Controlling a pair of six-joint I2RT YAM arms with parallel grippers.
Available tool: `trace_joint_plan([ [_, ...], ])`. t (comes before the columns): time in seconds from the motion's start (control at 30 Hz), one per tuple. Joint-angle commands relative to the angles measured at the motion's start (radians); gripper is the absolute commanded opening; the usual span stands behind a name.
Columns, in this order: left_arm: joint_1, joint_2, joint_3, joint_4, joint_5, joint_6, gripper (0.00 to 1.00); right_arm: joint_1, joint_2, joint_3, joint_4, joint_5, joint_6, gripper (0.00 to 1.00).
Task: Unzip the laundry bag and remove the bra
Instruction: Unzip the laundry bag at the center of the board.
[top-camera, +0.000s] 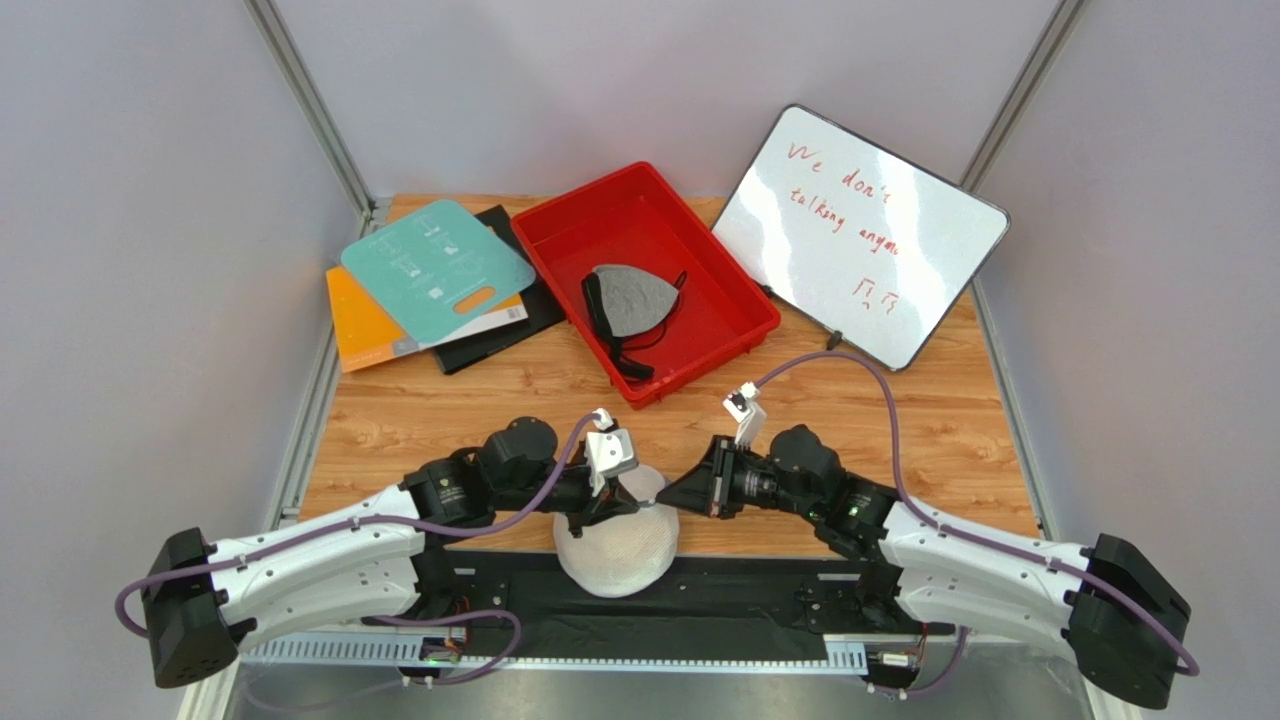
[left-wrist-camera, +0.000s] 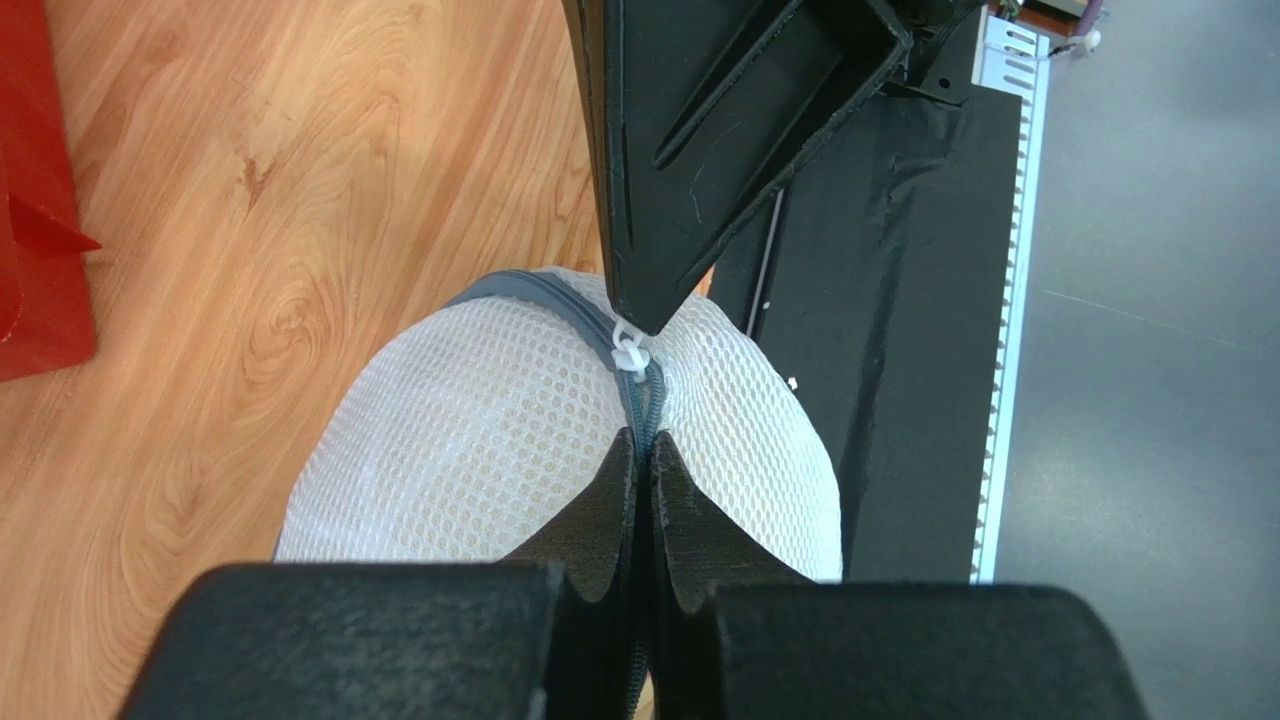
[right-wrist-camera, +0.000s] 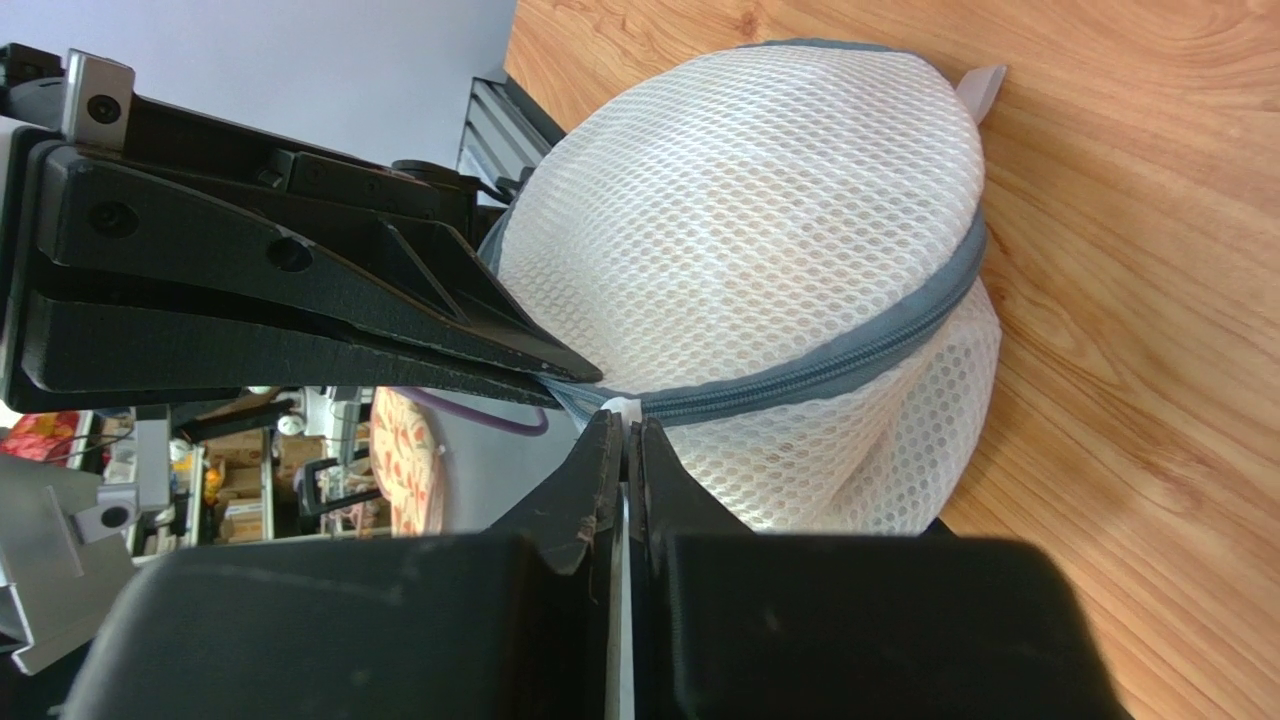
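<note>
The laundry bag (top-camera: 616, 552), a round white mesh pouch with a grey zipper band (right-wrist-camera: 842, 360), lies at the table's near edge between both arms. My left gripper (left-wrist-camera: 643, 444) is shut on the zipper band, which runs between its fingers. My right gripper (right-wrist-camera: 627, 429) is shut on the small white zipper pull (left-wrist-camera: 631, 354), tip to tip with the left gripper (top-camera: 634, 501). The zipper looks closed along the stretch I see. The bra shows only as a beige tone through the mesh (right-wrist-camera: 751, 225).
A red tray (top-camera: 559, 228) at the back holds a grey bra with black straps (top-camera: 631, 300). A whiteboard (top-camera: 864, 233) leans at the back right. Teal, orange and black sheets (top-camera: 436, 270) lie at the back left. A black mat (top-camera: 736, 593) lines the near edge.
</note>
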Motion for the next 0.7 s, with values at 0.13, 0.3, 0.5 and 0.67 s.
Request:
trace_joint_plan([
  [0.13, -0.003, -0.032, -0.009, -0.01, -0.039, -0.007, 0.0, -0.001, -0.063, 0.054, -0.141, 0.103, -0.099, 0.0],
  [0.3, -0.003, -0.052, -0.006, -0.02, -0.052, -0.013, 0.0, -0.007, -0.081, 0.051, -0.189, 0.132, -0.122, 0.0],
  [0.5, -0.005, -0.049, 0.01, -0.03, -0.059, -0.03, 0.18, -0.012, -0.092, 0.071, -0.212, 0.13, -0.155, 0.0],
  [0.67, -0.008, 0.002, 0.083, -0.011, -0.036, -0.024, 0.67, 0.006, -0.094, 0.111, -0.207, 0.097, -0.183, 0.0],
])
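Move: Just to the right of the left fingertips, which still pinch the zip's opened end, the zipper pull sits about 2 cm off at the same height. The right hand already grips that pull, its body some 1 cm to that hand's left. The laundry bag's middle lies roughly 3 cm back, 2 cm left and 6 cm below the left hand, or 3 cm back, 5 cm left and 6 cm below the right. From the left hand, the red tray is about 30 cm straight ahead and 10 cm lower. Keeping its closed grip on the zipper pull, the right hand draws it to the right along the zip for about 2 cm, easing roughly 1 cm forward and 1 cm down while the wrist rolls slightly, left side dropping. The left hand holds the zip's end nearly in place, then opens its fingers almost halfway and lets go of the tape. ##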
